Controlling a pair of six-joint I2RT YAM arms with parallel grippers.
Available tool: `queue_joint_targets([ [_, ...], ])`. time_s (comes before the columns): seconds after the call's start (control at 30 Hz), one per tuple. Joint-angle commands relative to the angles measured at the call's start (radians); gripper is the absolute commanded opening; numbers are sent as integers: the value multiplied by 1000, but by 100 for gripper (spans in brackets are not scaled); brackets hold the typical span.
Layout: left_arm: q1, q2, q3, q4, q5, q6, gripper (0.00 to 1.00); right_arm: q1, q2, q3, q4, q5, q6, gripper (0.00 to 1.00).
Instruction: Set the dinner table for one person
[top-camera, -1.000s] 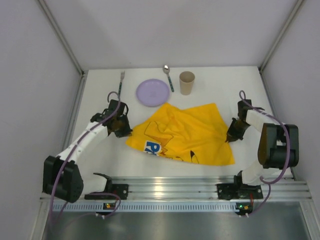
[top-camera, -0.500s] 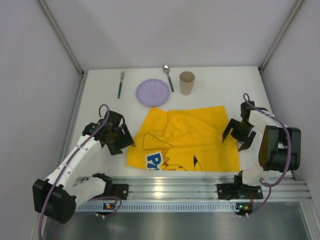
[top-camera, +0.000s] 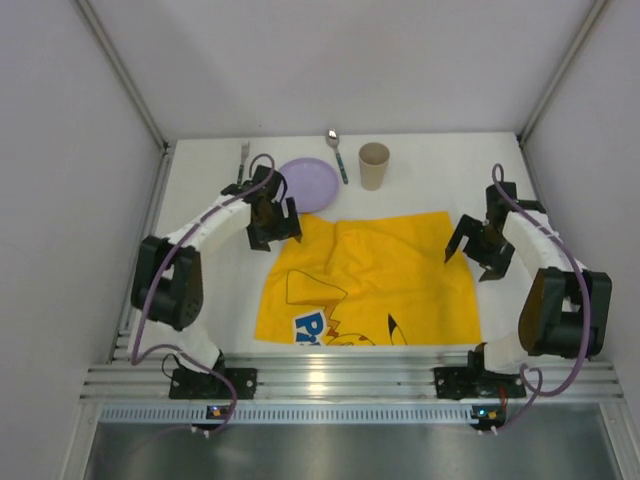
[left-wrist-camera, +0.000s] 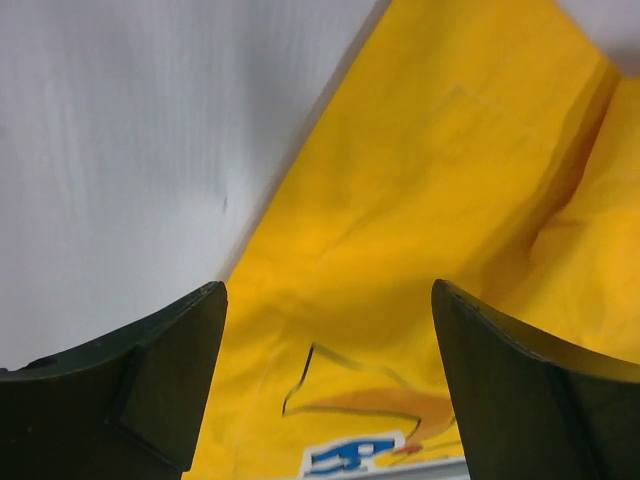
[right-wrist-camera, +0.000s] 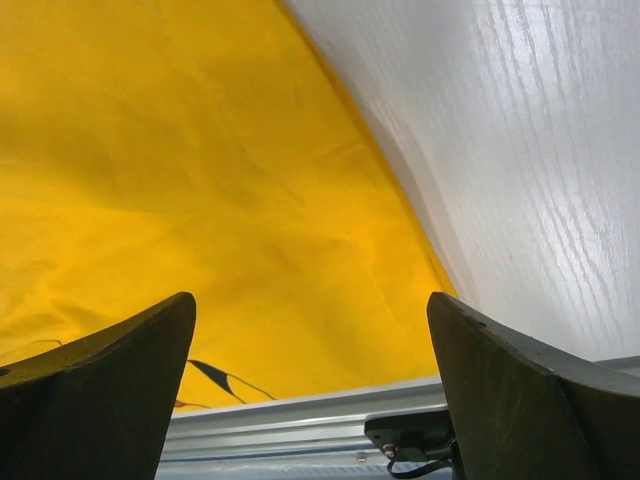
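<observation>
The white dinner table (top-camera: 205, 290) carries a yellow printed placemat (top-camera: 370, 285) spread nearly flat at its middle, with a light crease near the far edge. My left gripper (top-camera: 272, 225) hangs open over the mat's far left corner, nothing between its fingers (left-wrist-camera: 327, 290). My right gripper (top-camera: 478, 250) stands open at the mat's right edge, also with nothing in it (right-wrist-camera: 310, 300). Beyond the mat lie a purple plate (top-camera: 310, 183), a spoon (top-camera: 337, 155), a tan cup (top-camera: 373, 165) and a fork (top-camera: 243, 158) partly hidden by the left arm.
A silver rail (top-camera: 330, 375) runs along the near edge, with both arm bases on it. Pale walls close in the table on three sides. The plate almost touches the mat's far left edge and sits right next to the left gripper.
Both grippers went from shut on the mat's edges to open, letting it go. The mat now lies flatter and squarer. The left arm swung out, then up to the far left corner.
</observation>
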Motion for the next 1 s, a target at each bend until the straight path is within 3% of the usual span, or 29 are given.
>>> queue_joint_targets([
  [0.0,0,194,138,130,46,118,88,15,-63,26,-43,-32,-2,100],
  [0.17,1,460,323,123,92,144,81,16,-86,-4,-49,-24,-2,100],
  [0.3,0,497,356,126,119,139,73,16,-78,-17,-43,-7,0,100],
  [0.33,0,497,353,130,129,139,65,16,-75,-21,-42,-4,0,100],
  [0.37,0,496,338,141,153,141,50,16,-65,-21,-34,-6,0,100],
  [0.5,-9,465,261,178,196,144,26,16,-25,-14,-16,-4,0,100],
  [0.6,-9,431,199,178,180,148,0,16,5,-4,-2,-12,1,100],
  [0.77,46,326,141,124,81,179,0,17,37,9,30,-44,8,100],
  [0.97,233,256,136,66,18,268,0,45,61,31,60,-87,18,100],
])
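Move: Ahead of the left hand, about 10 cm out, 6 cm to its right and 8 cm below, lies the cloth's far left corner, just short of the purple plate. The plate's middle is some 20 cm ahead and 6 cm right; the fork lies about 24 cm ahead and 9 cm left, the cup roughly 22 cm ahead and 22 cm right. From the right hand that corner is about 17 cm ahead and 37 cm left. Reaching forward some 10 cm while sinking about 6 cm and bearing right, the open left hand comes down on the yellow cloth's far left corner and its fingers shut, pinching it. Easing back 2 or 3 cm, it then drags the corner about 8 cm left, low over the table. The right hand stays open by the cloth's right side, ending slightly lower. ##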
